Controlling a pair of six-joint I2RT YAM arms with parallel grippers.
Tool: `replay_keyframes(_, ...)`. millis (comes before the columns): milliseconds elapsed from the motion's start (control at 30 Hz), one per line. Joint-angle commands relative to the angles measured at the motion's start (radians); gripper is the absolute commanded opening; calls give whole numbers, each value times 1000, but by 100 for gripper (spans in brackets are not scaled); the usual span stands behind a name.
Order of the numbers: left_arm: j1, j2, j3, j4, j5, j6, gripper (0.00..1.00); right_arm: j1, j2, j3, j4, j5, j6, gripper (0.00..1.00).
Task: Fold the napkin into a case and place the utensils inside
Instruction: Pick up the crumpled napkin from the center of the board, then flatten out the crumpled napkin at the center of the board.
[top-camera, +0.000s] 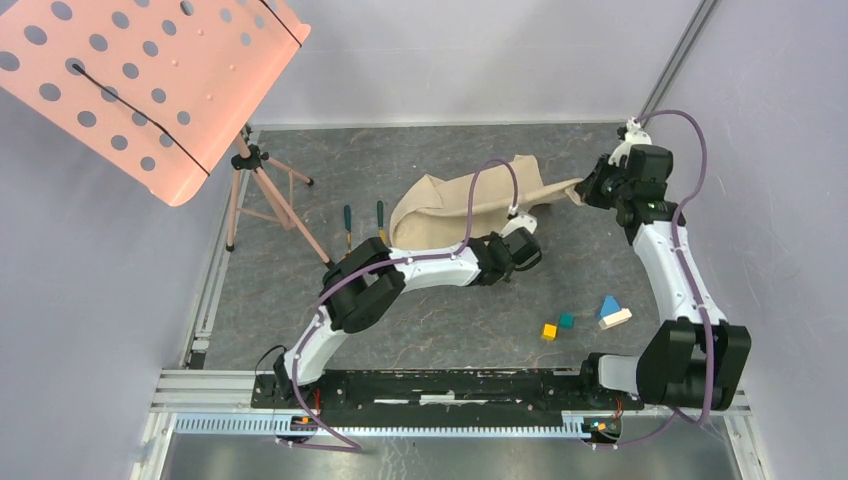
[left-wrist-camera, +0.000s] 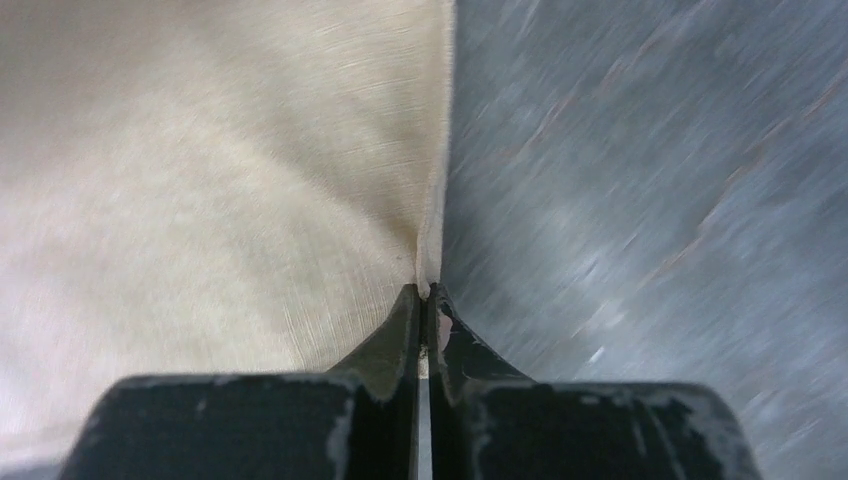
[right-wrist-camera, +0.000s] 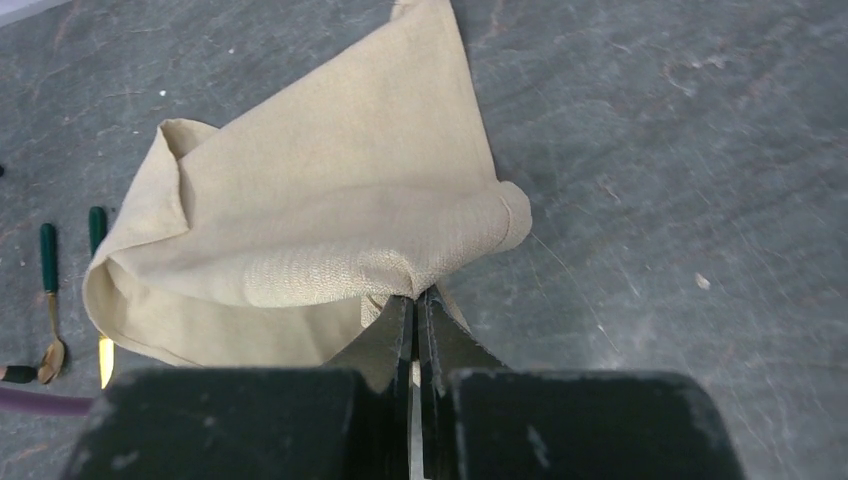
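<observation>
The beige napkin (top-camera: 455, 205) lies bunched and partly lifted on the dark table, stretched between both grippers. My left gripper (top-camera: 525, 250) is shut on its near edge; in the left wrist view the jaws (left-wrist-camera: 427, 290) pinch the hem of the cloth (left-wrist-camera: 220, 180). At the far right, my right gripper (top-camera: 585, 190) is shut on a corner, and the cloth (right-wrist-camera: 330, 200) slopes down from its closed tips (right-wrist-camera: 415, 295). The two utensils, a gold spoon (right-wrist-camera: 50, 300) and a gold knife (right-wrist-camera: 100, 290) with green handles, lie side by side left of the napkin (top-camera: 348, 225).
A pink perforated panel (top-camera: 150, 80) on a tripod (top-camera: 262, 190) overhangs the back left. Small blocks lie at the front right: yellow (top-camera: 549, 331), teal (top-camera: 566, 321), blue (top-camera: 609, 305) and white (top-camera: 616, 319). Walls enclose the table.
</observation>
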Motion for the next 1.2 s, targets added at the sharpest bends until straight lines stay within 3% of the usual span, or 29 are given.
replay_keyframes(0, 5, -207, -124, -131, -118, 86, 2, -29, -105, -24, -11, 65, -33, 0)
replay_keyframes(133, 50, -391, -162, -107, -260, 162, 2, -33, -51, 31, 15, 68, -27, 0)
replay_keyframes(200, 105, -434, -144, -22, -368, 249, 2, -36, 18, 118, 40, 67, -16, 0)
replay_keyframes(300, 221, -448, -43, 128, -407, 422, 2, -38, 146, 307, 96, 31, 10, 1)
replay_keyframes(433, 397, -370, 278, 199, -280, 527, 2, -39, 358, 626, 138, -34, 17, 0)
replay_keyframes(600, 480, -173, 744, 267, -138, 702, 2, -41, 546, 1064, 92, -90, 20, 0)
replay_keyframes(667, 490, -127, 881, 297, -89, 757, 2, -40, 539, 1130, 123, -96, 23, 0)
replay_keyframes(733, 500, -156, 900, 316, -35, 749, 2, -41, 474, 1083, 190, -102, 24, 0)
replay_keyframes(833, 506, -250, 814, 329, -19, 711, 2, -42, 332, 923, 260, -83, 1, 1)
replay_keyframes(900, 505, -380, 552, 433, 15, 664, 2, -42, 246, 806, 288, -79, -13, 1)
replay_keyframes(1000, 501, -585, 210, 496, 49, 565, 2, -42, 137, 627, 188, -103, -64, 0)
replay_keyframes(1067, 497, -719, -19, 493, 86, 488, 2, -41, 33, 407, 140, -101, -64, 0)
replay_keyframes(1167, 494, -922, -391, 495, 133, 341, 2, -35, -173, -73, 229, -185, -8, 3)
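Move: Ahead of the left hand, which already pinches the napkin's near right corner close to the board, the napkin's middle lies about 13 cm out and 8 cm left. The knife is some 26 cm left and 7 cm farther out than that hand, the teal block roughly 12 cm right and 14 cm back. From the right hand, already holding a gathered edge well up, the napkin's middle is about 25 cm left, 4 cm ahead and 19 cm below. Flinging the held napkin up and outward: the left hand slides left, then sweeps up some 50 cm, out and farther left, away from the right hand; the right swings forward and up, nearly 30 cm at its highest. Both tip their fingers upward and keep their pinch, then draw back towards the base, starting to sink. ##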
